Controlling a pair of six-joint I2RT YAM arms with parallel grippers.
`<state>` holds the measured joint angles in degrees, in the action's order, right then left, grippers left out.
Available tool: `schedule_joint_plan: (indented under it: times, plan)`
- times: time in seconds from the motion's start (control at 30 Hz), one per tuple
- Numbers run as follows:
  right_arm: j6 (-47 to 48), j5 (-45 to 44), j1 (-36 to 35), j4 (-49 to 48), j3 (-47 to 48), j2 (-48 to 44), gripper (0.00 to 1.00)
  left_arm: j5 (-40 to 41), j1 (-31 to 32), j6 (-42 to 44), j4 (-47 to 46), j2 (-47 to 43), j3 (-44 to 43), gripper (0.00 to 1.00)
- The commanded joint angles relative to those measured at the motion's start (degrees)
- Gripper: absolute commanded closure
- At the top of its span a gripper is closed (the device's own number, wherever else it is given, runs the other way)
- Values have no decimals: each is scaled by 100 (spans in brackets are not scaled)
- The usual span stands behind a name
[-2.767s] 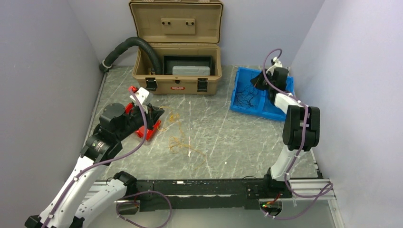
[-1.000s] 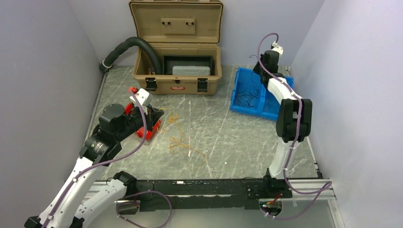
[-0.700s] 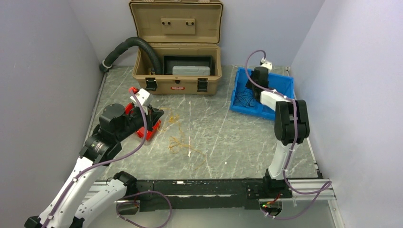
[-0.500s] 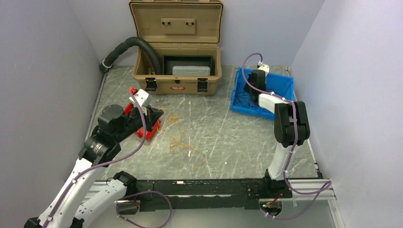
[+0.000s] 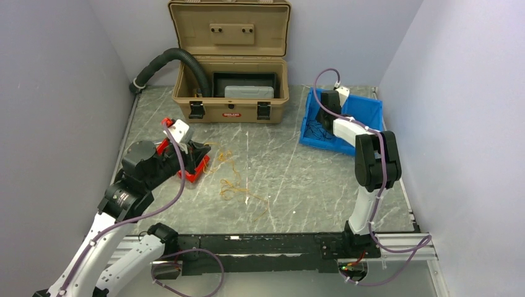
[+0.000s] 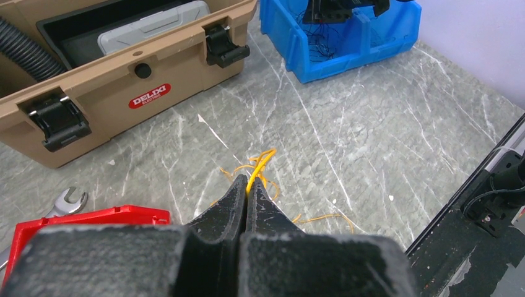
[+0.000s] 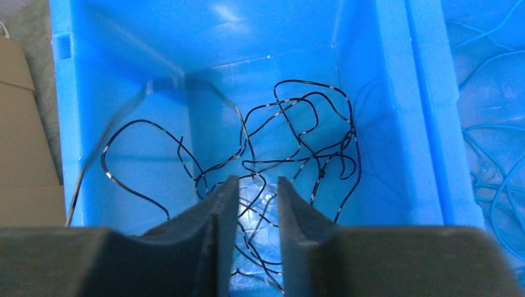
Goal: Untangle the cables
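Thin yellow-orange cables (image 5: 238,185) lie in a loose tangle on the marble table. My left gripper (image 5: 201,154) is shut on one yellow strand (image 6: 263,164), which runs from its tips (image 6: 246,185) down to the tangle. Black cables (image 7: 297,142) lie curled in the left compartment of the blue bin (image 7: 68,124). My right gripper (image 7: 258,182) hangs open just over them, some strands showing in the gap between its fingers. Blue cables (image 7: 495,173) lie in the bin's right compartment. From above, the right gripper (image 5: 322,117) is at the bin's (image 5: 365,111) left side.
An open tan case (image 5: 229,108) stands at the back with a black ribbed hose (image 5: 167,59) running into it. A red tray (image 6: 80,219) and a wrench (image 6: 68,201) lie by my left gripper. A black rail (image 5: 260,250) spans the near edge.
My right gripper turned above the bin's left compartment, dipped in and opened its jaws. My left arm drew back slightly, still holding the yellow strand.
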<state>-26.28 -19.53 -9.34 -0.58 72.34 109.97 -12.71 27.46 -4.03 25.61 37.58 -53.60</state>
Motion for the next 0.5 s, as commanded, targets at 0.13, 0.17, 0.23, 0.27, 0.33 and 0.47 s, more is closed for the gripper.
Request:
schedule_joint_plan:
  times: [0.13,0.17,0.23,0.27,0.33,0.47]
  plan:
    - [7,-272,21,552,513,-571,54,-60,13,36,63,-40,-78,100]
    - [36,-271,20,590,532,-673,51,-75,13,34,71,-14,-92,100]
    - [102,-182,25,606,494,-912,45,-116,8,25,77,26,-118,100]
    - [139,-109,28,615,455,-1022,42,-149,8,18,84,41,-122,100]
    - [223,151,25,611,360,-1247,36,-189,13,8,86,74,-144,100]
    - [334,651,32,729,170,-1590,23,-314,13,-17,81,131,-163,100]
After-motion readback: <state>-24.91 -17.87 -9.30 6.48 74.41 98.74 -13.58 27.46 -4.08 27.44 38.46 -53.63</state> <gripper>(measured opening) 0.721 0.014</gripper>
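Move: Just above the floor of the blue box's left compartment, the right hand has the black cable almost straight beneath it, about 5 cm down and perhaps 1 cm farther out. The blue cable in the right compartment lies level with this hand, some 15 cm to its right and 5 cm lower. From the left hand, still gripping the yellow cable, the black cable is roughly 26 cm ahead, 44 cm to the right and 30 cm below. Spreading its already parted fingers from about a quarter to nearly three quarters open, the right hand barely shifts at first, then lifts ever faster away from the black cable and out of the left compartment. It climbs about 9 cm, easing back towards its base by 1 to 2 cm, with the fingertips tipping up slightly at the end. ##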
